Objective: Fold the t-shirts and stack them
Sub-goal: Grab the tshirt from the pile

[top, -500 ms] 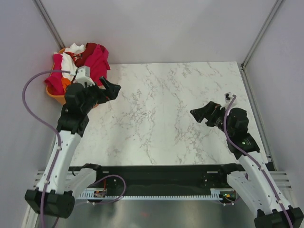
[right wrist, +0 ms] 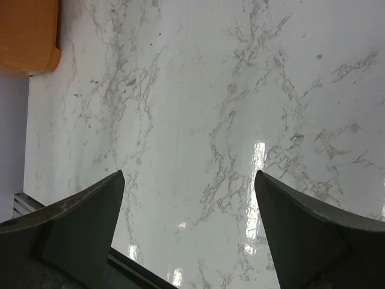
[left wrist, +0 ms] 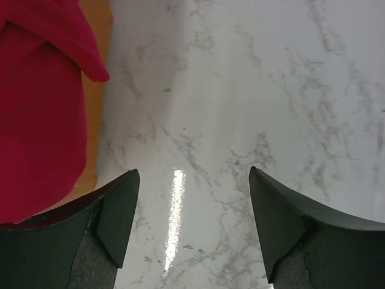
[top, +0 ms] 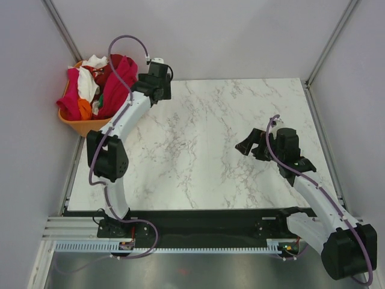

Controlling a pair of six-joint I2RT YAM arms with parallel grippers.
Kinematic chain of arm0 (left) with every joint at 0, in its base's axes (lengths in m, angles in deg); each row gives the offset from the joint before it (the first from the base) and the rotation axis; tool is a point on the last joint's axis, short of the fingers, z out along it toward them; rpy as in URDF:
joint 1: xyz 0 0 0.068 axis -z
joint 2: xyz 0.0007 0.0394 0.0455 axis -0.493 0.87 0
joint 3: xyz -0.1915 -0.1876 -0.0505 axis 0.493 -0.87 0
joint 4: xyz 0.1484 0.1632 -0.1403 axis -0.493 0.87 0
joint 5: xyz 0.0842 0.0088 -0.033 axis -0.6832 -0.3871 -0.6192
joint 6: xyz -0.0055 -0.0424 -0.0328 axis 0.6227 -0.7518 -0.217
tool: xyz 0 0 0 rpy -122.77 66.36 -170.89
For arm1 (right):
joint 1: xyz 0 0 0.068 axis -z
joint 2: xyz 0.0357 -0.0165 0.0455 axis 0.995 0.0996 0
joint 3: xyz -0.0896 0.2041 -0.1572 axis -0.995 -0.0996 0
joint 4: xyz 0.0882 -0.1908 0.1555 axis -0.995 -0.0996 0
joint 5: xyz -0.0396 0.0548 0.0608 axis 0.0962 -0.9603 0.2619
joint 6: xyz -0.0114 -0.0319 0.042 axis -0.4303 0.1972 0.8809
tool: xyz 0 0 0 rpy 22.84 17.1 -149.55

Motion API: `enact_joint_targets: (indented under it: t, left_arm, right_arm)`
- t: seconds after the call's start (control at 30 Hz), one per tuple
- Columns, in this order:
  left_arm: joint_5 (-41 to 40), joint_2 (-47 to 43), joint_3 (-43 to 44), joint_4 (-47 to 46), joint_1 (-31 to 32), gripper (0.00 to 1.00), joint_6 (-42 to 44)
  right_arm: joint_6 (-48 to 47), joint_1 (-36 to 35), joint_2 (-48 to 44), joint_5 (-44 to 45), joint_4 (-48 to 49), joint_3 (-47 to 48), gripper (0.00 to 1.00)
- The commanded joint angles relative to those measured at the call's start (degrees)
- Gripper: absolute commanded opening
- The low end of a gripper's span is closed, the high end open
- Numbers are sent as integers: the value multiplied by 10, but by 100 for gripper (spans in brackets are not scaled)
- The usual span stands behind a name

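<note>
The t-shirts (top: 99, 84) lie in a crumpled heap in the orange basket (top: 81, 125) at the table's far left corner: crimson red (top: 121, 77), magenta (top: 71, 99) and white (top: 89, 85) cloth show. My left gripper (top: 157, 91) hangs open just right of the heap, over bare marble. In the left wrist view the red shirt (left wrist: 36, 108) drapes over the basket's wall (left wrist: 96, 90), left of my empty left gripper (left wrist: 192, 223). My right gripper (top: 248, 144) hovers open at the table's right-middle, and the right wrist view shows the right gripper (right wrist: 189, 229) holding nothing.
The white marble table (top: 198, 138) lies between the arms. Grey walls with metal corner posts (top: 60, 27) close in the back and sides. A black rail (top: 198, 226) runs along the near edge. The basket's corner (right wrist: 27, 36) shows in the right wrist view.
My left arm has stretched out and swung its gripper from the basket's front up to the heap's right side. The right gripper has shifted slightly left.
</note>
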Motion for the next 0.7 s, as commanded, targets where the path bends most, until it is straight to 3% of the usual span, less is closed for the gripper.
enact_joint_targets:
  t: [0.0,0.13,0.27,0.67]
  left_arm:
    - [-209,52,59,83,23,80,76]
    - [-340,88,75,82,55,79,102]
    - [-421,110,62,81,56,79,118]
    - [-446,133,90,80,22,81,131]
  right_arm:
    - [-33,-1,-10,23,-2,30,98]
    - [-47,-1,-3,34,-11,32,98]
    - [-56,-1,13,31,-15,32,98]
    - [-63,-1,35,18,-11,28,98]
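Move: The crimson t-shirt spilling over the near-side rim of the orange basket lies about 13 cm to the left hand's left, 3 cm back and some 9 cm lower. The white t-shirt is about 24 cm to that hand's left and level with it fore and aft. The orange t-shirt is some 26 cm left and 10 cm back, both roughly 10 cm lower. From the idle right hand the crimson t-shirt is about 51 cm left and 21 cm ahead, at much the same height. Down and to the left: the left hand first dips some 4 cm, then keeps sweeping left towards the crimson t-shirt at the basket's edge, about 8 cm in all, rising slightly again at the end. Meanwhile the wrist rolls its left side up some 40 degrees and swings counter-clockwise, bringing the still-open fingers round to face the basket. ##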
